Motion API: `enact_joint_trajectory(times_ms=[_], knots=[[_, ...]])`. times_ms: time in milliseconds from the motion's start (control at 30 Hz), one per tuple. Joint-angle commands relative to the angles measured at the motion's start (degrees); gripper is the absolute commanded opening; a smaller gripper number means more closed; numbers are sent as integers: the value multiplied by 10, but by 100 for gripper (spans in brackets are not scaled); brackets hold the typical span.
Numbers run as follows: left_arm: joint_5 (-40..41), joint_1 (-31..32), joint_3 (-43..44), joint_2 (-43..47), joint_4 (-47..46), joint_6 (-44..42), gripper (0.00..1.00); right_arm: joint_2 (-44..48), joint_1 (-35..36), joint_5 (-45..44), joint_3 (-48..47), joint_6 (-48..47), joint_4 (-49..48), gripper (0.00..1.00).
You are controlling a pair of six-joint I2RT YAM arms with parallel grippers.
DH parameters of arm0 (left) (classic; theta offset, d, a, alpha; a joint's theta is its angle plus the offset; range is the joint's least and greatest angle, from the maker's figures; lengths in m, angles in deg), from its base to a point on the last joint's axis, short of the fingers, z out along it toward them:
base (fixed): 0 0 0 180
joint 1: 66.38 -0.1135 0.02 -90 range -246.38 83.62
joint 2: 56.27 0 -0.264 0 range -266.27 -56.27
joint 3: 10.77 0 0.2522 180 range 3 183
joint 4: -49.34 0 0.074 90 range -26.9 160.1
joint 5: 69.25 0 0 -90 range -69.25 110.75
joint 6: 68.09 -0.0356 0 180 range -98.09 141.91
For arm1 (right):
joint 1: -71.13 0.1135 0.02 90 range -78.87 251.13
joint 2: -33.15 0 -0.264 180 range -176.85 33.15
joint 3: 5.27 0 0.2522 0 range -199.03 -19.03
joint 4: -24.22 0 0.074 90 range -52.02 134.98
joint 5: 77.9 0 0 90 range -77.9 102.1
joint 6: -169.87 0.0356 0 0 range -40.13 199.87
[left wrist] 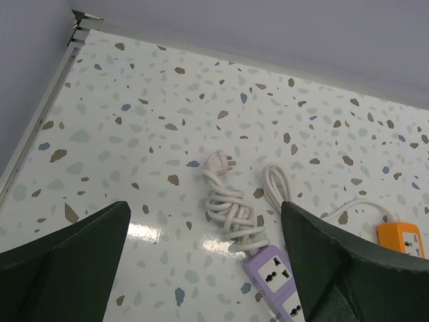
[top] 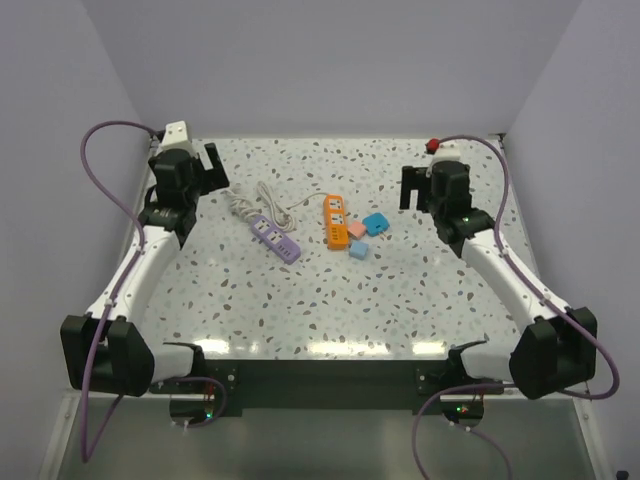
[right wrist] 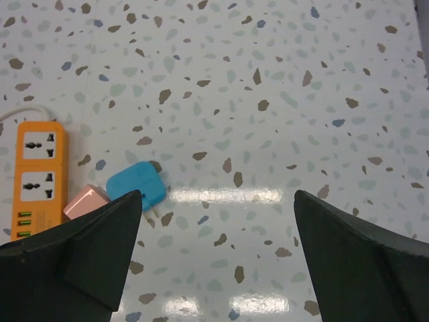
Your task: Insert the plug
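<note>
A purple power strip (top: 275, 236) lies left of centre with its white cord bundled and its white plug (left wrist: 219, 163) lying loose. An orange power strip (top: 335, 220) lies beside it; it also shows in the right wrist view (right wrist: 39, 176). A blue plug adapter (top: 376, 223), a pink one (top: 356, 229) and a light blue one (top: 359, 250) lie right of the orange strip. The blue adapter (right wrist: 137, 186) and pink adapter (right wrist: 86, 201) show in the right wrist view. My left gripper (top: 213, 168) is open and empty at the back left. My right gripper (top: 412, 187) is open and empty at the back right.
The purple strip (left wrist: 281, 280) sits between my left fingers in the left wrist view. A red part (top: 434, 145) sits on my right gripper. White walls close the back and sides. Purple cables loop off both arms.
</note>
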Motion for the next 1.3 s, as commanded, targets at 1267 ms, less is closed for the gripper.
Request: enact_joint_trajectory(times_ms=[1267], knots=[[-506,93,210,-263,140,-83,100,-225,104,351,20,-147,-7,94]])
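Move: Below and to the right hand's left is the light blue plug: about 16 cm left, 3 cm back, 20 cm down. The pink plug sits some 5 cm beyond it, the teal plug roughly 8 cm farther out and 4 cm right of it, the orange power strip about 9 cm farther out and 6 cm left of it. From the left hand, the orange strip is roughly 30 cm right, 5 cm ahead and 23 cm down, with the purple strip about 14 cm right and level. Swinging in open, the right hand sinks about 15 cm and travels as far left to come close over the light blue plug, first reaching out some 5 cm, then drawing back about 10, while turning counter-clockwise and tipping down. The left hand, also open, sweeps 20 cm right towards the orange strip, dropping 7 or 8 cm and turning some 50 degrees clockwise. ##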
